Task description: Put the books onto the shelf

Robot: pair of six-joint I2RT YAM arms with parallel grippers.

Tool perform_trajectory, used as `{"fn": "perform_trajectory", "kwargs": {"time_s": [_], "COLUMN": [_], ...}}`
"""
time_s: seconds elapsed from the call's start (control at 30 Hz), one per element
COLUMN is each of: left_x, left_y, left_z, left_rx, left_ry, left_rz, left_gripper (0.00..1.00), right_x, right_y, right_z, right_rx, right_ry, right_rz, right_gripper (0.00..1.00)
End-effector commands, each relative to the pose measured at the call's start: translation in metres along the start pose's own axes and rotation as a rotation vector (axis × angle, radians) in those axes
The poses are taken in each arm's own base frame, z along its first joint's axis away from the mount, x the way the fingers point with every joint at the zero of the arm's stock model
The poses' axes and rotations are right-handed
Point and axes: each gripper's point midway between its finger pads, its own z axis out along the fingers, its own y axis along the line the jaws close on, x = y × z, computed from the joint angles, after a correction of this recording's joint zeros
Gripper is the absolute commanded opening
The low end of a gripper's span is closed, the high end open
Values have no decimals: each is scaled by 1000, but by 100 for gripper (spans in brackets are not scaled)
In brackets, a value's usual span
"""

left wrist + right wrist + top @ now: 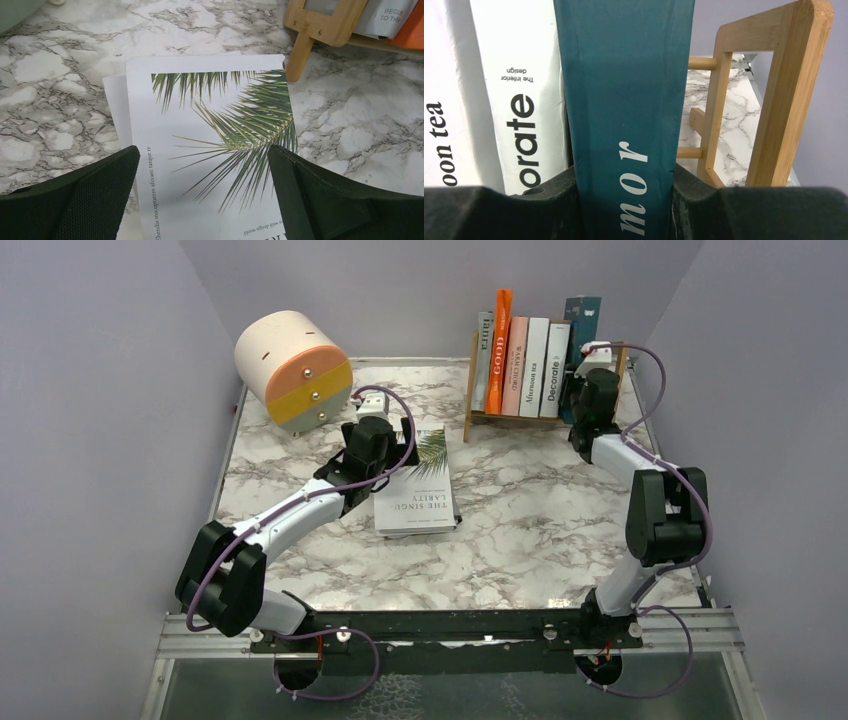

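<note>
Several books stand upright in the light-wood shelf (472, 390) at the back: grey, orange (498, 350), pink, two white. My right gripper (578, 398) is shut on a teal book (582, 318) at the row's right end. In the right wrist view the teal book (624, 100) stands upright between my fingers, next to the white "Decorate" book (524, 100), with the shelf's end frame (784, 100) just to its right. My left gripper (202, 190) hangs open over a white palm-leaf book (210, 125) lying flat on the table. Another white book (115, 100) peeks out beneath it.
A round cream, orange and yellow drawer drum (295, 370) lies at the back left. The shelf's left leg (300, 55) stands a little to the right of the flat book's far corner. Grey walls close in on both sides of the marble table (540, 510).
</note>
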Motion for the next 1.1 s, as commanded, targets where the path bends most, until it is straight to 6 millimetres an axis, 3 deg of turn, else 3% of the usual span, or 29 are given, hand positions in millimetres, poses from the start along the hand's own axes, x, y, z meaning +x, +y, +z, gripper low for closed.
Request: {"fn": "perform_trajectory", "kwargs": {"time_s": [0.0,0.13,0.43,0.6,0.77,0.97,1.07], "left_x": [-12,-13,-14,-16,-18,-19,-15], "left_y": [-8,-8,-6,-6,-4,1,7], "left_z": [0,-1,-2,-3,-6,-10,-12], "left_rx": [26,26,21,22,13,-7,-32], "left_ry": [-27,-28,-30,-35,-42,-47,-38], "left_rz": [0,0,4,2,-4,-16,-19], "left_gripper": [99,99,99,99,99,99,99], "right_x": [-16,-18,-27,-36,-59,-91,-102], "right_y": [5,5,7,6,-1,-8,1], "right_z": [10,10,3,-5,-22,-59,-84], "right_rx": [-26,-20,-34,-34,-13,-8,-67], "right_ry": [-29,-28,-42,-62,-103,-146,-142], "right_rz": [31,43,79,99,114,152,192], "right_gripper": [4,25,55,57,58,60,61]}}
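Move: The right hand still grips the teal Humor book low on its spine; the book's middle lies about 8 cm ahead, level left to right, and 4 cm up. The Decorate book is about 5 cm left of the hand and 8 cm ahead; the shelf's right end frame is some 8 cm right and 8 cm ahead. From the left hand the Humor book lies roughly 21 cm ahead and 42 cm right. The right fingers open and come free of the Humor book's spine, then rise about 10 cm, drawing back. ##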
